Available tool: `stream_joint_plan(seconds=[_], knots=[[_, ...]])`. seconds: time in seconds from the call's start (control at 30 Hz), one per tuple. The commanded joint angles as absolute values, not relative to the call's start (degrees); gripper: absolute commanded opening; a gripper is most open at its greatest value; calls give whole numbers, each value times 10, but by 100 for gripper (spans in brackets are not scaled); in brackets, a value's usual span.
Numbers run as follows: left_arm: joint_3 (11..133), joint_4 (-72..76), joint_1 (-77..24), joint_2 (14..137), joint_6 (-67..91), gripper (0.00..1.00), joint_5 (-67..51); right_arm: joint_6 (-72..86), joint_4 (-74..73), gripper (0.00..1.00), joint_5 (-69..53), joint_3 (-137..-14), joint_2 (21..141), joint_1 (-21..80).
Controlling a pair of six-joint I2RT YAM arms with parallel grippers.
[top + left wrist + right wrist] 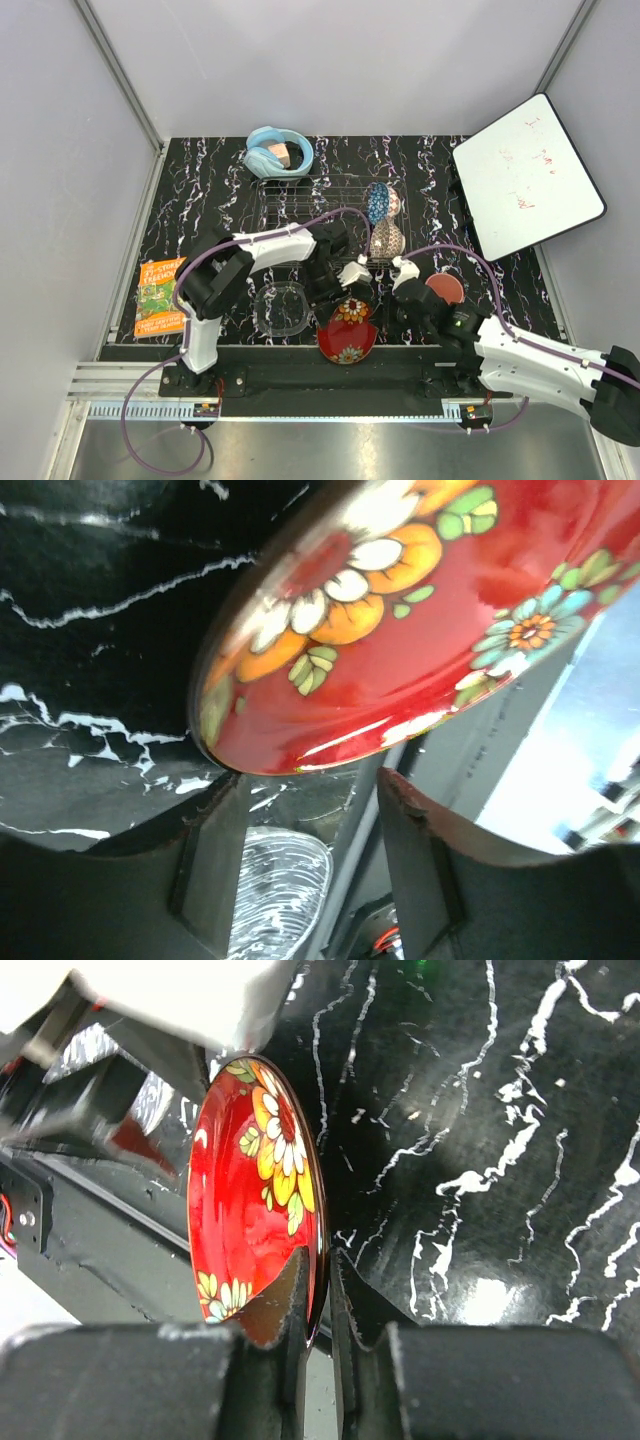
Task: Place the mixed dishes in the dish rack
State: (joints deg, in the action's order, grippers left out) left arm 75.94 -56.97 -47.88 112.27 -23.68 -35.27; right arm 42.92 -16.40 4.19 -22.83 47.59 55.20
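Observation:
The red floral plate (348, 330) stands on edge near the table's front edge. My right gripper (325, 1260) is shut on its rim, one finger on each face of the plate (245, 1210); in the top view this gripper (380, 315) is at the plate's right side. My left gripper (310, 790) is open, and the plate (400, 630) lies just beyond its fingertips, not between them. The wire dish rack (310, 205) holds the blue patterned bowl (378, 200) and the beige lattice bowl (386, 240). The clear glass bowl (282, 308) and pink cup (445, 288) sit on the table. I do not see the tumbler.
Light-blue headphones (278, 152) lie behind the rack. A white board (525, 175) leans at the right. An orange booklet (160, 296) lies at the left edge. The glass bowl (275, 900) shows between my left fingers.

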Motion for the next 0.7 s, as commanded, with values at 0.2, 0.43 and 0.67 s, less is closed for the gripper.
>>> stream_joint_plan(seconds=[0.2, 0.43, 0.67], knots=[[799, -486, -474, 1132, -230, 35, -537, 401, -5, 0, -33, -272, 538, 577], [796, -474, -475, 1135, -226, 24, -542, 392, -5, 0, -47, -279, 548, 586], [791, -463, -479, 1127, -224, 21, -541, 384, 40, 1, -93, -279, 574, 586]])
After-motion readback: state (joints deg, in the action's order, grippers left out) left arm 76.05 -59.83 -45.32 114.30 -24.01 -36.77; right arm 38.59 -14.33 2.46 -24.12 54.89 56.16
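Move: Between the hands, tilted and already held at its right rim by the right hand, the red plate has its middle some 6 cm right of the left hand, 2 cm back and 1 cm higher. The clear dish sits about 10 cm left of the left hand, 3 cm ahead, 4 cm below. From the right hand, the rack's middle is roughly 24 cm ahead, 11 cm left, 5 cm below; the pink cup is 8 cm ahead, 15 cm right, 4 cm below. Closing from about half open to a quarter, the left fingers pinch the red plate's left rim while that hand eases roughly 1 cm to its left. The right hand keeps its pinch on the right rim and lowers that side of the plate by 1.5 cm or so, tilting about 5 degrees and drifting slightly left. ##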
